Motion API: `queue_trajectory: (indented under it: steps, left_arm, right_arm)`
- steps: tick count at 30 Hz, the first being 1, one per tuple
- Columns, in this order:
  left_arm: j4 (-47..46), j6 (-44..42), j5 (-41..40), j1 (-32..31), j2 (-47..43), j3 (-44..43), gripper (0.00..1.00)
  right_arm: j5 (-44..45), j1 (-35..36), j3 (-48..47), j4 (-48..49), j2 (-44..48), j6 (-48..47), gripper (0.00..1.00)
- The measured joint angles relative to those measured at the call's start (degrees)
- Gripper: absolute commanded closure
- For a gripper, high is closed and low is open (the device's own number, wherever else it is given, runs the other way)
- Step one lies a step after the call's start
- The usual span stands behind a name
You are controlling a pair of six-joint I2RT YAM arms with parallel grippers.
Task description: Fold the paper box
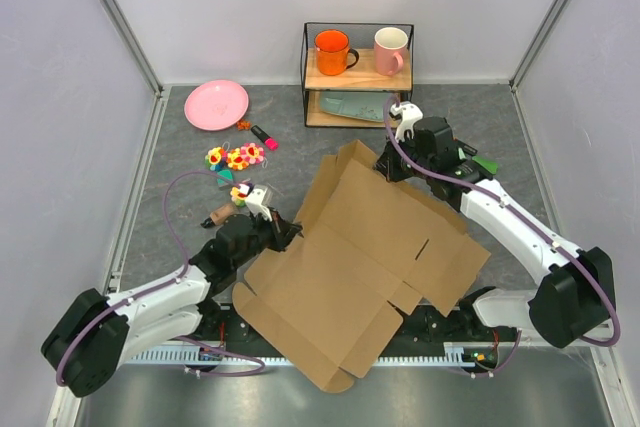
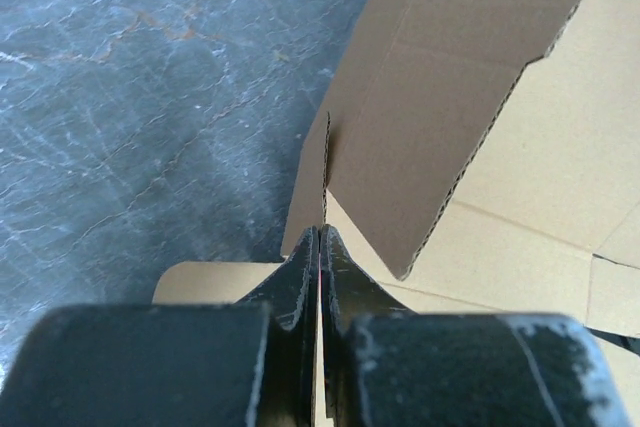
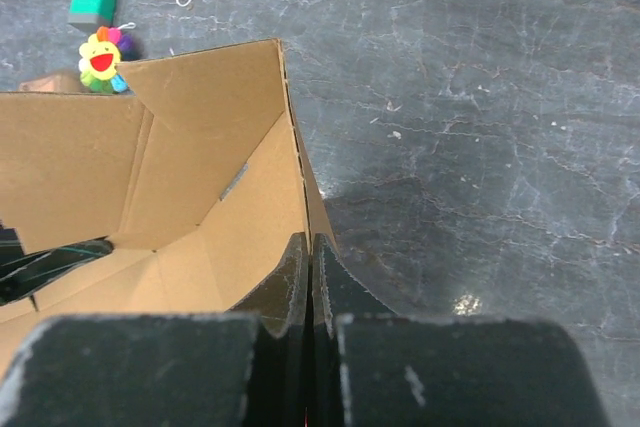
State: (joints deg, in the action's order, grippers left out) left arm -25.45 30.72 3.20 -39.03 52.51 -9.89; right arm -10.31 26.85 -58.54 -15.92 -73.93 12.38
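Note:
The paper box (image 1: 360, 257) is a large brown cardboard sheet with flaps and creases, lying mid-table with its far side panels tilted up. My left gripper (image 1: 288, 232) is shut on the box's left edge. In the left wrist view the left gripper (image 2: 322, 237) pinches a thin upright flap of the box (image 2: 430, 127). My right gripper (image 1: 385, 165) is shut on the box's far right edge. The right wrist view has the right gripper (image 3: 309, 245) clamped on a raised wall of the box (image 3: 200, 197), with the box's inside to its left.
A black wire shelf (image 1: 358, 80) at the back holds an orange mug (image 1: 333, 51) and a pink mug (image 1: 390, 50). A pink plate (image 1: 216, 104), a marker (image 1: 264, 137) and flower toys (image 1: 235, 158) lie back left. Walls close in both sides.

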Motion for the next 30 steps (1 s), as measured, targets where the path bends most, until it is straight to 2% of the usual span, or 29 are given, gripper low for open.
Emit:
queue_trajectory:
  steps: [3, 4, 6, 7, 9, 12, 20, 30]
  left_arm:
    - [0.39, 0.11, -1.68, -0.13, 1.55, 0.0, 0.91]
    - [0.81, 0.33, -2.49, -0.15, 1.99, 0.0, 0.8]
    - [1.95, 1.11, -4.04, -0.26, 2.6, -0.02, 0.64]
    - [2.67, 1.7, -4.63, -0.31, 2.93, -0.09, 0.51]
    - [3.56, 2.99, -5.18, -0.37, 3.98, -0.2, 0.4]
    - [5.75, 5.05, -6.05, -0.44, 5.88, -1.11, 0.34]
    - [7.32, 9.27, -6.95, 0.7, 7.19, -1.84, 0.31]
    - [4.2, 10.12, -13.66, 0.9, -1.86, -1.31, 0.32]
  right_arm:
    - [-1.46, -0.87, 0.0, -0.02, 0.0, 1.49, 1.0]
    - [-1.92, -1.07, 0.0, -0.02, 0.0, 1.92, 1.0]
    - [-2.62, -1.38, 0.0, -0.02, 0.0, 2.6, 1.0]
    - [-2.82, -1.49, 0.0, 0.0, 0.0, 2.89, 1.0]
    - [-2.95, -1.75, 0.02, 0.44, 0.11, 3.43, 1.0]
    - [-2.95, -2.29, 0.02, 1.66, 0.68, 4.39, 1.0]
    - [-4.94, -5.81, 3.1, 4.76, 3.48, 7.63, 1.0]
    - [-11.74, -14.86, 17.35, 17.55, 2.99, 20.83, 1.0]
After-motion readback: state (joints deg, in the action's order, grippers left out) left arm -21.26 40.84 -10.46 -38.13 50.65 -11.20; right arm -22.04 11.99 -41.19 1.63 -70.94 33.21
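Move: Both hands still pinch the cardboard: the left at its near-left edge, with the middle of the box's lower panel some 14 cm back, 6 cm right and 6 cm below. A flower toy lies about 11 cm ahead and 16 cm left of the left hand, 8 cm lower. The right hand grips the raised far edge; the slotted panel's middle is about 7 cm back, 5 cm right and 10 cm down, its visible slot 15 cm back, 11 cm right and 15 cm down. The left hand sinks about 5 cm while its fingers spread and let go of the cardboard edge, then lifts back open to roughly its starting height, edging forward and left as it turns counter-clockwise. The right hand keeps its pinch on the far edge, lifts a little, then draws that edge about 5 cm right and clearly down, rolling its left side up some 20 degrees and turning clockwise. ##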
